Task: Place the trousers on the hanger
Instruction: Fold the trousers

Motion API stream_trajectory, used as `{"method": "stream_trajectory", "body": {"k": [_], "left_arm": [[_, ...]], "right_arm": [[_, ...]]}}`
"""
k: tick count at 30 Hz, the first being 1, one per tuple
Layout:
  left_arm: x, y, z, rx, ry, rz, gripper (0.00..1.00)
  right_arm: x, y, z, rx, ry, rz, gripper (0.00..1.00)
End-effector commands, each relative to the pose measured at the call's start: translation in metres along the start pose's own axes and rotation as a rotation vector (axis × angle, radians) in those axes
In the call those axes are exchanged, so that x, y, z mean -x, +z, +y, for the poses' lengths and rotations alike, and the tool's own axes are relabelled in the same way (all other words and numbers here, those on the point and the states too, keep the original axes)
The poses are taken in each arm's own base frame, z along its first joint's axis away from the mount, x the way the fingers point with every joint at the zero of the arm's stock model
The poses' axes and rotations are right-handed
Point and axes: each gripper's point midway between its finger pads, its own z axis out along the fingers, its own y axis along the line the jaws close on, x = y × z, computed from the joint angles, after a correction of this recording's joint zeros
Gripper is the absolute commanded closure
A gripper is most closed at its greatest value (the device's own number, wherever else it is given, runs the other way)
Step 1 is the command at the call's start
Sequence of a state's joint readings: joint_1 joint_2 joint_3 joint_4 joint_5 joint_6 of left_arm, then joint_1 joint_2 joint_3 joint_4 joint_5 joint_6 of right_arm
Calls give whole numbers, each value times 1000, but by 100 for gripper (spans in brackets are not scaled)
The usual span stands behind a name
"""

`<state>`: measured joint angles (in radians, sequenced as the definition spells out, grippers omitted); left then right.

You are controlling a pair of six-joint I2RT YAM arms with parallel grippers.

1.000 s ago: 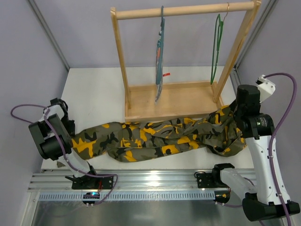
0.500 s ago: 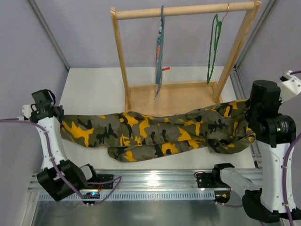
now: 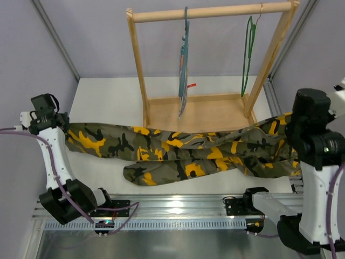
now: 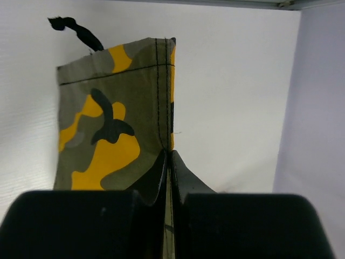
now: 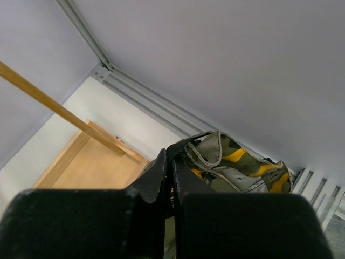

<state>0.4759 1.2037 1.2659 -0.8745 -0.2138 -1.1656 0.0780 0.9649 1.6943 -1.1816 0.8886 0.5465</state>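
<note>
The camouflage trousers (image 3: 178, 154) stretch across the table from left to right in front of the wooden rack. My left gripper (image 4: 169, 156) is shut on a leg hem (image 4: 116, 124) at the far left, where the cloth hangs flat with a black cord end. On the right, my right gripper (image 5: 171, 162) is shut on the bunched waistband end (image 5: 232, 162), lifted off the table. The thin green hanger (image 3: 248, 54) hangs by its hook from the rack's top bar at the right, apart from both grippers.
The wooden rack (image 3: 143, 81) stands at the back middle on a wooden base board (image 3: 199, 113). A blue-grey hanger with a striped cloth (image 3: 184, 65) hangs from the bar left of the green one. Grey walls close in on both sides.
Both arms have moved outward and up, lifting the ends of the trousers and pulling the long band tauter. The left end rose toward the left wall, the right end toward the right edge.
</note>
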Motion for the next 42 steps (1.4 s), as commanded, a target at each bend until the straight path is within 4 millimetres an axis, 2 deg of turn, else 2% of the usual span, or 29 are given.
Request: {"method": "stream_trajectory", "body": {"k": [1,3,5,6,8,9,10,11,13,15,18,20,21,22,23,24,26,27,33,36,37,39,40,42], "left_arm": [[4,28,-6,74,56,-38,100],[0,41,-14,74,75,-52,99],[-9,60,-14,106,92,-43,100],[-9,64,-20,103,94,-49,100],[-19,83,-20,145,121,-47,100],[-20,84,-29,134,129,-51,100],[-23,91,-29,148,141,-51,100],[-28,100,-30,164,155,-43,100],[-32,106,-43,145,171,-51,100],[-39,116,-46,158,193,-52,100],[-45,125,-63,111,197,-55,100],[-47,130,-69,101,199,-56,100],[-50,137,-66,125,209,-56,99],[-47,133,-63,167,228,-61,100],[-40,134,-70,165,223,-100,99],[-38,139,-50,280,277,-140,100],[-32,138,-60,288,304,-167,100],[-32,140,-58,309,326,-168,100],[-43,161,-51,344,356,-145,100],[-53,168,-59,307,383,-94,100],[-55,167,-60,308,389,-82,97],[-58,167,-64,295,401,-58,84],[-57,165,-69,279,399,-57,70],[-62,160,-82,222,426,-34,57]], "right_arm": [[-3,45,39,-62,-39,-24,96],[-17,70,57,-64,-54,3,96],[-26,98,52,-103,-42,43,96],[-38,118,56,-127,-61,74,96],[-46,142,44,-179,-57,105,96],[-49,153,43,-189,-47,108,96],[-58,166,43,-202,-55,130,96],[-63,173,44,-190,-48,149,96],[-72,191,44,-196,-37,183,96],[-76,200,59,-130,-25,204,96],[-91,214,76,-74,-11,236,96],[-102,223,80,-70,-13,257,96],[-103,227,84,-60,-5,252,96],[-112,234,88,-53,-9,271,96],[-115,238,91,-39,-12,276,96],[-118,242,95,-28,-20,278,96],[-123,249,96,-36,-27,284,96],[-128,254,97,-41,-29,290,96],[-147,269,100,-52,-35,320,96],[-156,274,101,-48,-46,339,96],[-157,275,101,-49,-49,345,96],[-155,272,102,-44,-64,360,80],[-156,270,102,-40,-75,370,70],[-153,257,98,-34,-94,395,55]]}}
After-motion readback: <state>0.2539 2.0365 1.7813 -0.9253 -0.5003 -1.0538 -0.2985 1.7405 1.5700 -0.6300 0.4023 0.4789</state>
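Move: Each closed hand holds one end of the trousers. The left one's leg hem is bound for clear table about 14 cm ahead, 2 cm left and 24 cm below; the rack base's left edge is some 12 cm ahead and 30 cm right. For the right one's waist corner, the table spot lies about 24 cm ahead, 8 cm right and 42 cm down; the base's right edge is roughly 22 cm straight ahead, the loose lower leg 34 cm left and level. Still pinching hem and waist corner, both hands swing the stretched trousers forward and down against the rack base, then part their fingers at the very end to let go. The left goes about 14 cm forward and 13 cm down, tipping nearly 30 degrees further down; the right makes some 24 cm forward and 23 cm down, edging right early on and tipping down about 20 degrees. ##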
